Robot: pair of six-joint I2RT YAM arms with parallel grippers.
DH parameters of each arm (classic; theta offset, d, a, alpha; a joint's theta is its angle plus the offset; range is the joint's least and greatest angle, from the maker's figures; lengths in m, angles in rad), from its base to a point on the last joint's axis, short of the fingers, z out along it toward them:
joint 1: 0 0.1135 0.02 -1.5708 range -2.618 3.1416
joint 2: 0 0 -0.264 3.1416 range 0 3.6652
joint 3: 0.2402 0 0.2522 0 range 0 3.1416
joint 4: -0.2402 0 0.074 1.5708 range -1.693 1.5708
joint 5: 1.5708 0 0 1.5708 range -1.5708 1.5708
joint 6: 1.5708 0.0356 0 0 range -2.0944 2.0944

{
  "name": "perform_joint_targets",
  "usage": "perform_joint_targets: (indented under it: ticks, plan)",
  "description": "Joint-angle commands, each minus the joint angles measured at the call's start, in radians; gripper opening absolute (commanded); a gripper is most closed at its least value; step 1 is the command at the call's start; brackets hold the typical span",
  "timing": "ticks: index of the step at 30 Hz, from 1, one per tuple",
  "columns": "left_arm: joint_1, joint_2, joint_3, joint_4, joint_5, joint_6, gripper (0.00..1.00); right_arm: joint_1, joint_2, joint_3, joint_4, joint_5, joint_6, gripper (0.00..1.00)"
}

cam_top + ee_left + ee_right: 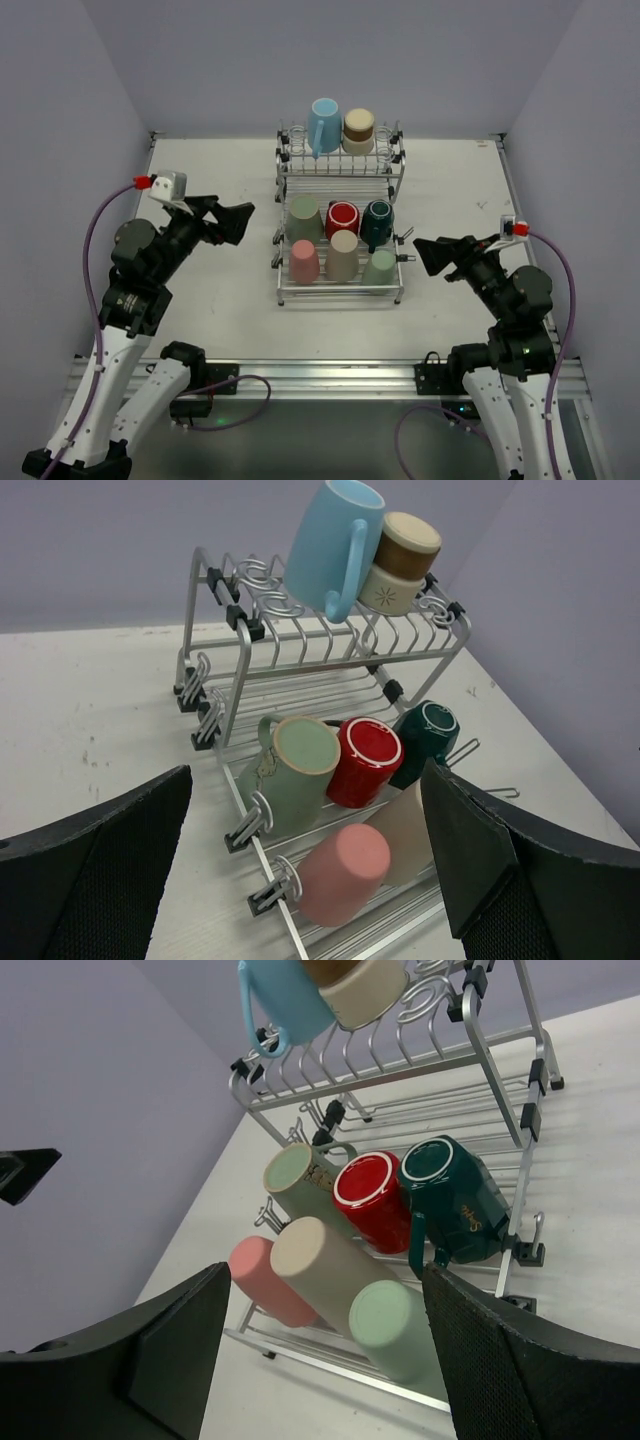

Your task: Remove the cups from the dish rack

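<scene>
The chrome dish rack (340,296) stands mid-table. Its upper shelf holds a light blue mug (323,125) and a tan-brown cup (358,130). The lower tray holds sage green (303,217), red (342,218) and dark teal (377,222) mugs behind pink (304,261), beige (343,256) and mint green (380,267) cups. My left gripper (235,222) is open and empty, left of the rack, facing the sage green mug. My right gripper (432,255) is open and empty, right of the rack, facing the mint green cup (395,1325).
The white table (210,300) is walled by purple-grey panels on three sides. Small wire hooks (262,815) stick out from the rack's left side. The dark teal mug's handle (415,1245) points toward the front of the rack.
</scene>
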Motion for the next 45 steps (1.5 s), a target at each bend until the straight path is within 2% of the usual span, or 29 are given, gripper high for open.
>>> perform_joint_targets:
  ticks: [1, 4, 8, 10, 12, 13, 14, 16, 20, 24, 26, 32, 40, 45]
  plan:
    - [0.002, 0.018, 0.048, 0.015, 0.064, -0.029, 1.00, 0.002, -0.007, 0.016, -0.016, -0.045, -0.006, 0.79]
    - [0.002, 0.053, 0.081, 0.074, 0.096, -0.060, 1.00, 0.002, 0.000, 0.004, 0.018, -0.069, 0.026, 0.79]
    - [0.002, 0.162, 0.131, 0.232, 0.165, -0.147, 1.00, 0.003, 0.034, -0.014, 0.098, -0.135, 0.077, 0.78]
    - [0.002, 0.214, 0.182, 0.246, 0.181, -0.169, 1.00, 0.002, 0.050, -0.025, 0.116, -0.147, 0.091, 0.78]
    - [0.000, 0.297, 0.214, 0.265, 0.202, -0.187, 0.94, 0.002, 0.056, -0.039, 0.129, -0.155, 0.100, 0.77]
    - [-0.009, 0.352, 0.248, 0.277, 0.210, -0.194, 0.79, 0.002, 0.060, -0.043, 0.141, -0.167, 0.105, 0.77]
    - [-0.015, 0.377, 0.268, 0.280, 0.211, -0.198, 0.71, 0.002, 0.062, -0.056, 0.148, -0.175, 0.108, 0.77]
    - [-0.042, 0.455, 0.339, 0.280, 0.201, -0.195, 0.62, 0.002, 0.063, -0.066, 0.168, -0.186, 0.117, 0.77]
    - [-0.113, 0.563, 0.467, 0.216, 0.043, -0.096, 0.62, 0.002, 0.063, -0.076, 0.176, -0.189, 0.118, 0.76]
    - [-0.161, 0.655, 0.551, 0.161, 0.023, -0.024, 0.61, 0.003, 0.057, -0.074, 0.173, -0.192, 0.108, 0.76]
    - [-0.228, 0.681, 0.567, 0.127, -0.111, 0.053, 0.60, 0.002, 0.057, -0.077, 0.170, -0.192, 0.102, 0.76]
    - [-0.309, 0.788, 0.639, 0.079, -0.288, 0.182, 0.60, 0.003, 0.060, -0.080, 0.170, -0.200, 0.097, 0.75]
    - [-0.336, 0.957, 0.751, 0.029, -0.422, 0.286, 0.57, 0.003, 0.057, -0.083, 0.156, -0.192, 0.082, 0.75]
    - [-0.336, 1.011, 0.765, 0.030, -0.419, 0.291, 0.53, 0.003, 0.059, -0.083, 0.145, -0.190, 0.074, 0.75]
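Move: From the left hand, the light blue mug on the rack's top tier stands about 24 cm ahead and 16 cm to the right, some 3 cm lower. The two stacked cups stand level with that mug and about 7 cm to its right; the sage green mug, one tier down, is about 11 cm ahead of the hand, 13 cm right and 16 cm below. From the right hand, the blue mug is about 29 cm ahead, 21 cm left and about level. Forward and to the right in an arc, the left hand goes some 24 cm to the light blue mug: it first rises about 6 cm, then sinks nearly 10 cm in front of the mug while rolling its left side up. Its fingers narrow from wide open to about half, ending close around the handle's lower end; contact can't be made out. The right hand eases about 3 cm left towards the rack, turning slightly counter-clockwise. ##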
